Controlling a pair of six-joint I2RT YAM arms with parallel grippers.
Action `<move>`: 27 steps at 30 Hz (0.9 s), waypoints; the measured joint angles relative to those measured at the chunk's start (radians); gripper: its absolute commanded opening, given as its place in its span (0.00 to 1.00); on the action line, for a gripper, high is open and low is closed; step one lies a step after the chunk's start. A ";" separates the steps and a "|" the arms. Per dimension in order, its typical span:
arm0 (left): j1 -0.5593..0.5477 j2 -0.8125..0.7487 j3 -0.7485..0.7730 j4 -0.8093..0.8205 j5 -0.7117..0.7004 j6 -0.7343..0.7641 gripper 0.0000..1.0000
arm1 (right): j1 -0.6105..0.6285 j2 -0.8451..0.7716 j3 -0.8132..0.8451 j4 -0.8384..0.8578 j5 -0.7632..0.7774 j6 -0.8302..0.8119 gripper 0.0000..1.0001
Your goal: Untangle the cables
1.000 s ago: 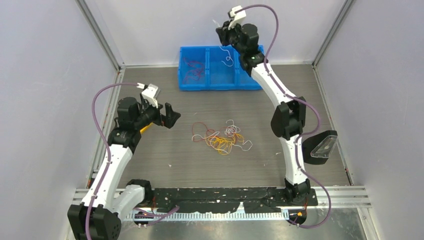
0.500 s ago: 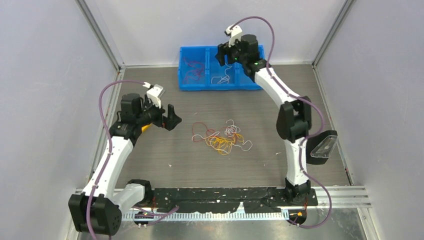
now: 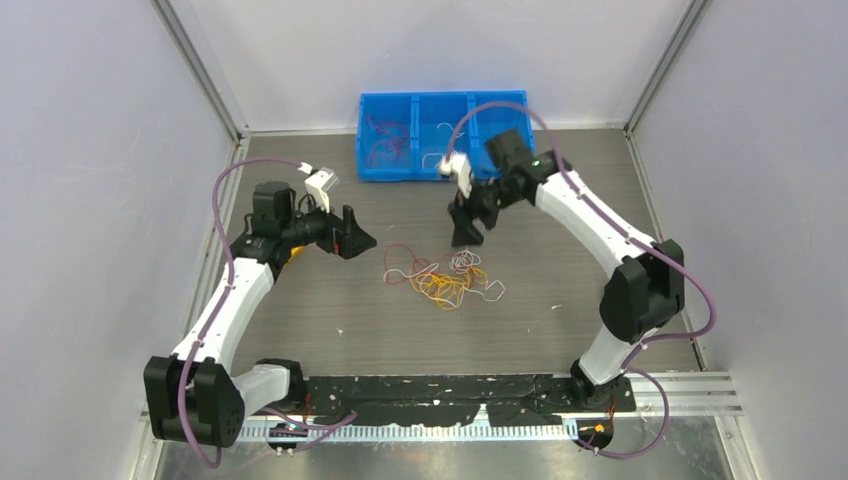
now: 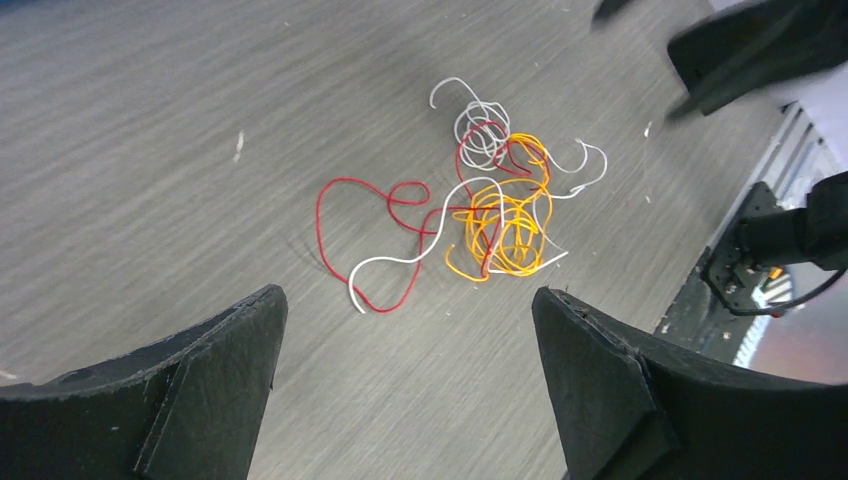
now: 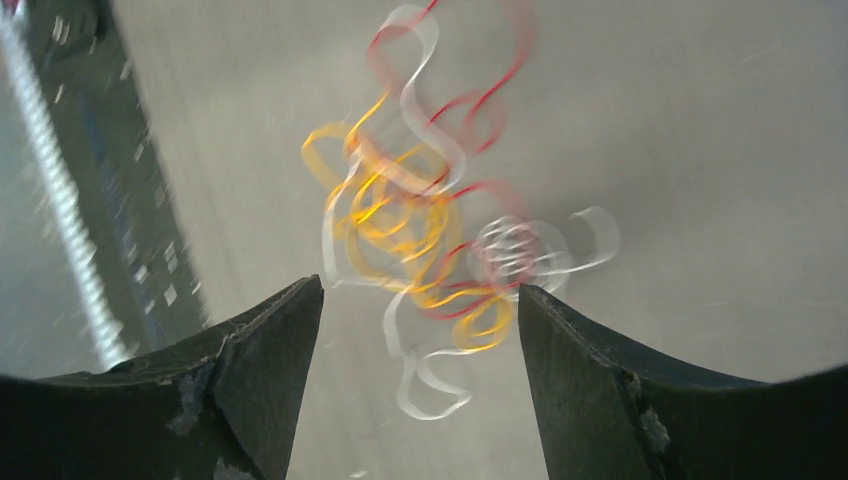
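Observation:
A small tangle of thin red, orange and white cables [image 3: 445, 276] lies on the grey table in the middle. It also shows in the left wrist view [image 4: 480, 215] and, blurred, in the right wrist view [image 5: 430, 240]. My left gripper [image 3: 355, 235] is open and empty, left of the tangle. My right gripper [image 3: 466, 228] is open and empty, just above and behind the tangle. Loose red cables [image 3: 383, 142] and white cables [image 3: 440, 155] lie in the blue bin.
A blue bin [image 3: 470, 110] with three compartments stands at the back wall. A black rail [image 3: 450, 385] runs along the near table edge. Grey walls close in left, right and back.
My right arm has swung down from above the blue bin to just above the tangle, leaving a white cable in the bin. My left gripper has moved slightly right toward the tangle.

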 measured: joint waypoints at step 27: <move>-0.005 -0.025 -0.031 -0.024 -0.029 -0.037 0.98 | 0.248 0.095 -0.408 0.393 0.174 0.119 0.06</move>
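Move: The yellow cable's tangle lies about 7 cm back and 4 cm to the left of the right hand, some 16 cm below. Its neighbours lie at that same height: the white coil about 2 cm back and straight below sideways, the red loop about 2 cm back and 12 cm left, and the white tail about 7 cm back and 6 cm right. From the left hand, the yellow cable is about 5 cm back, 16 cm right and 15 cm below. Bring the right gripper down about 15 cm onto the yellow tangle: sweep back some 11 cm as it sinks, then ease forward about 5 cm and left about 5 cm while sinking the last bit. Keep the fingers open on the way, let the hand tilt only some 10 degrees, then shut the fingertips almost fully to pinch a strand of the yellow cable. ##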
